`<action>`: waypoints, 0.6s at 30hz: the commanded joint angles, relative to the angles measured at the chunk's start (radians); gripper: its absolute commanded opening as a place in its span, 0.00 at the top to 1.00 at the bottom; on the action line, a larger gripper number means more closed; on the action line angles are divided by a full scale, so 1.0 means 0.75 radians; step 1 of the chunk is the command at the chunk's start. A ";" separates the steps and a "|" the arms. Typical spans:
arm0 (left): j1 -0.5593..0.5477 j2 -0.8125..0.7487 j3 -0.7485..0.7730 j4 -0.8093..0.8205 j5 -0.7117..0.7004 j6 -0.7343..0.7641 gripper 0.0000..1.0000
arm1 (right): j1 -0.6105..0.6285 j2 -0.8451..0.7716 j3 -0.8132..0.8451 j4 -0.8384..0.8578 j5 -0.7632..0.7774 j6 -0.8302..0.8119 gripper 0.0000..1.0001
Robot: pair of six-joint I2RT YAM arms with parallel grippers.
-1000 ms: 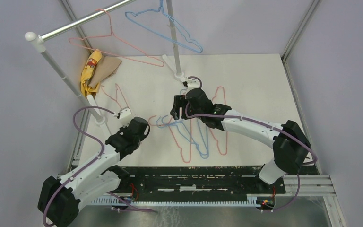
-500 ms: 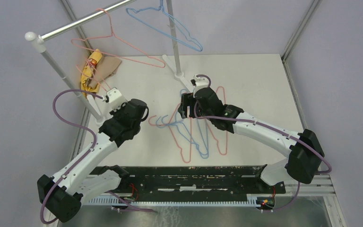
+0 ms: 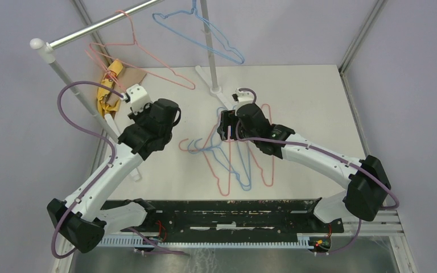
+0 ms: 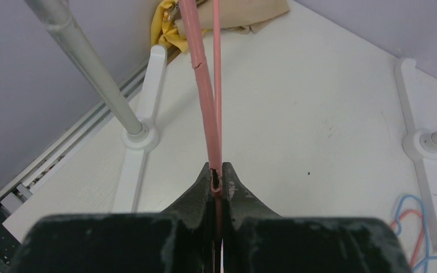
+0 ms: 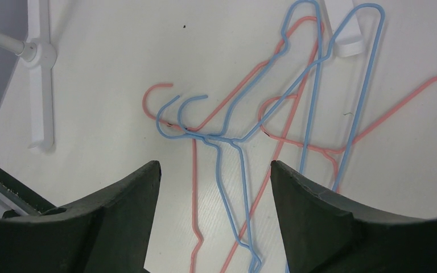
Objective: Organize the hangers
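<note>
Several pink and light blue wire hangers (image 3: pixel 227 165) lie tangled on the white table in front of the arms. One pink hanger (image 3: pixel 159 65) and one blue hanger (image 3: pixel 222 48) hang on the silver rail (image 3: pixel 91 29). My left gripper (image 3: pixel 128 95) is raised beside the rack's left pole and is shut on another pink hanger (image 4: pixel 202 74), whose wire runs up from the jaws toward the rail. My right gripper (image 5: pixel 213 170) hovers open well above the pile, with blue wires (image 5: pixel 227 165) and a pink wire (image 5: pixel 194 187) lying below its fingers, untouched.
The rack's white poles (image 3: pixel 71 82) (image 3: pixel 207 51) stand on white cross feet (image 4: pixel 139 136) at the table's back left and back middle. A yellow cloth (image 3: pixel 108 85) on a beige one (image 3: pixel 132 79) lies behind the left pole. Frame posts edge the table.
My left arm has lifted the pink hanger off the table, up and back toward the rack's left pole. My right gripper shifted slightly back over the pile and stayed open.
</note>
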 commanded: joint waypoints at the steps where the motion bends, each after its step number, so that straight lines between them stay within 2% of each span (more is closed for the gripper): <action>1: 0.017 0.062 0.159 0.059 -0.119 0.188 0.97 | -0.013 -0.027 0.028 0.013 0.023 -0.025 0.21; 7: 0.059 0.120 0.282 0.119 -0.115 0.337 0.97 | -0.026 -0.012 0.045 0.008 0.015 -0.038 0.21; 18: 0.274 0.174 0.383 0.161 0.106 0.469 0.97 | -0.046 0.019 0.051 0.016 -0.012 -0.034 0.21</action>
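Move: The left hand holds a pink hanger, hook end upward. The rod spot it is bound for lies about 12 cm ahead, 2 cm left and some 22 cm above. The hung pink hanger is around 18 cm ahead, 8 cm right and 12 cm up; the rack's near post stands 6 cm ahead and 12 cm left. From the right hand, idle over the loose hangers, that rod spot is roughly 11 cm ahead, 38 cm left and 30 cm up. Keeping its shut fingers pinched on the pink hanger, the left hand lifts it some 6 cm towards the rod, going forward about 3 cm as it rises, then swinging roughly 3 cm left over the second half. The wrist rolls only slightly, its left side rising. ##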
